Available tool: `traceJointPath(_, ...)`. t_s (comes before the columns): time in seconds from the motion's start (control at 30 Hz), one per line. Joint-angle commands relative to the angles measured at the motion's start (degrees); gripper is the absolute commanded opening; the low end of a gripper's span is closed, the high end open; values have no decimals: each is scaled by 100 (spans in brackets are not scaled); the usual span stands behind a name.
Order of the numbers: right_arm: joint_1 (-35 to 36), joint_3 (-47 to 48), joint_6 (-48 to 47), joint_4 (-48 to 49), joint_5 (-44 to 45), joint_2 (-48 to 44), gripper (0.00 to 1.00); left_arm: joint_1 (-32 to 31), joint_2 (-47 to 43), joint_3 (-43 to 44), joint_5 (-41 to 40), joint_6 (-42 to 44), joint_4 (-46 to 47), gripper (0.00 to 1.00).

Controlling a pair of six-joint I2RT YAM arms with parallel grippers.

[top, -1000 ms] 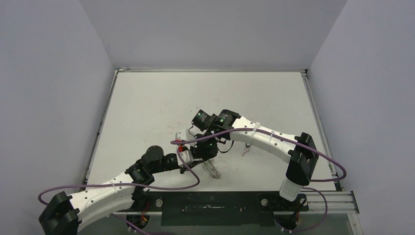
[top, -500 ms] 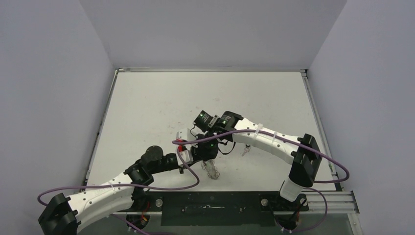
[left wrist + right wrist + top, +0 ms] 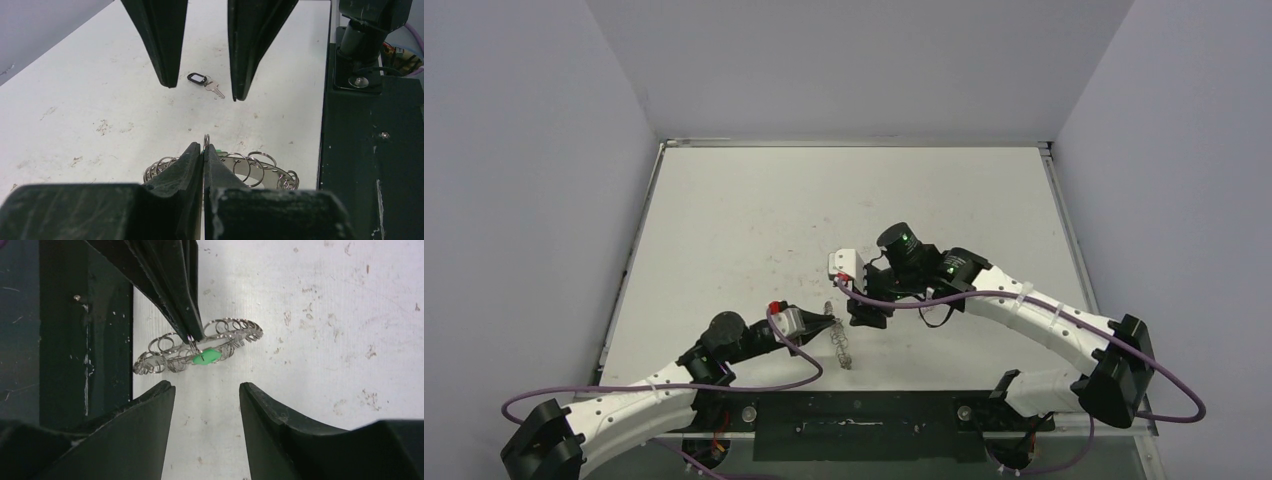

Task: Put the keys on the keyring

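The keyring [image 3: 220, 335], a silvery band fringed with wire loops, hangs in the air above the table's near part [image 3: 844, 348]. My left gripper [image 3: 204, 146] is shut on one small wire loop [image 3: 206, 141] of it. In the right wrist view the left gripper [image 3: 193, 336] comes in from the top. A green tag [image 3: 206, 356] rests against the ring's band. One silvery key with a black tag [image 3: 205, 82] lies loose on the table beyond. My right gripper [image 3: 207, 387] is open and empty a little short of the ring, its fingers [image 3: 160, 45] facing the left wrist camera.
The black base plate [image 3: 370, 150] runs along the table's near edge. The white tabletop [image 3: 824, 200] is scuffed and stained. Purple cables [image 3: 804, 345] loop off both arms near the grippers.
My right gripper has opened and drawn back to the right, off the keyring. My left gripper has shut on a loop of the ring and shifted slightly.
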Motion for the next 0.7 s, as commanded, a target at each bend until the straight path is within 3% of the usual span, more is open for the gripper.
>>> traceJointPath(0.0, -46, -260, -335, 842, -704, -145, 48, -32, -27, -22, -134, -223, 1065, 0)
traceJointPath(0.17, -55, -397, -407, 1098, -1027, -53, 36, -33, -42, -59, -153, -301, 1227, 0)
traceJointPath(0.47, -62, -461, -216, 1599, -1232, 124, 26, -36, -60, -64, -169, -347, 1199, 0)
traceJointPath(0.67, -64, -369, -244, 1509, -1333, 255, 0, -33, -75, -67, -178, -347, 1184, 0)
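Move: The left fingers already pinch a small wire ring on the rim of the upright ring plate; the ring sits just past their tips, about 1 cm to the right. From the open right hand, this ring is some 3 cm to the left, 1 cm back and 2 cm lower. The green tag hangs about 2 cm below it, and the plate's middle is about 2 cm back of it and 6 cm below. The black-tagged keys lie on the table, some 18 cm to the right hand's right and 6 cm ahead. The right hand eases back about 1 cm, then goes left nearly 3 cm to the wire ring at the left fingertips, its fingers levelling and swinging counter-clockwise by some 10 degrees as they close from half open to almost shut on the ring. Meanwhile the left hand keeps its pinch and lifts ring and plate about 2 cm into the right fingers' reach, with its tips tilting slightly up. ##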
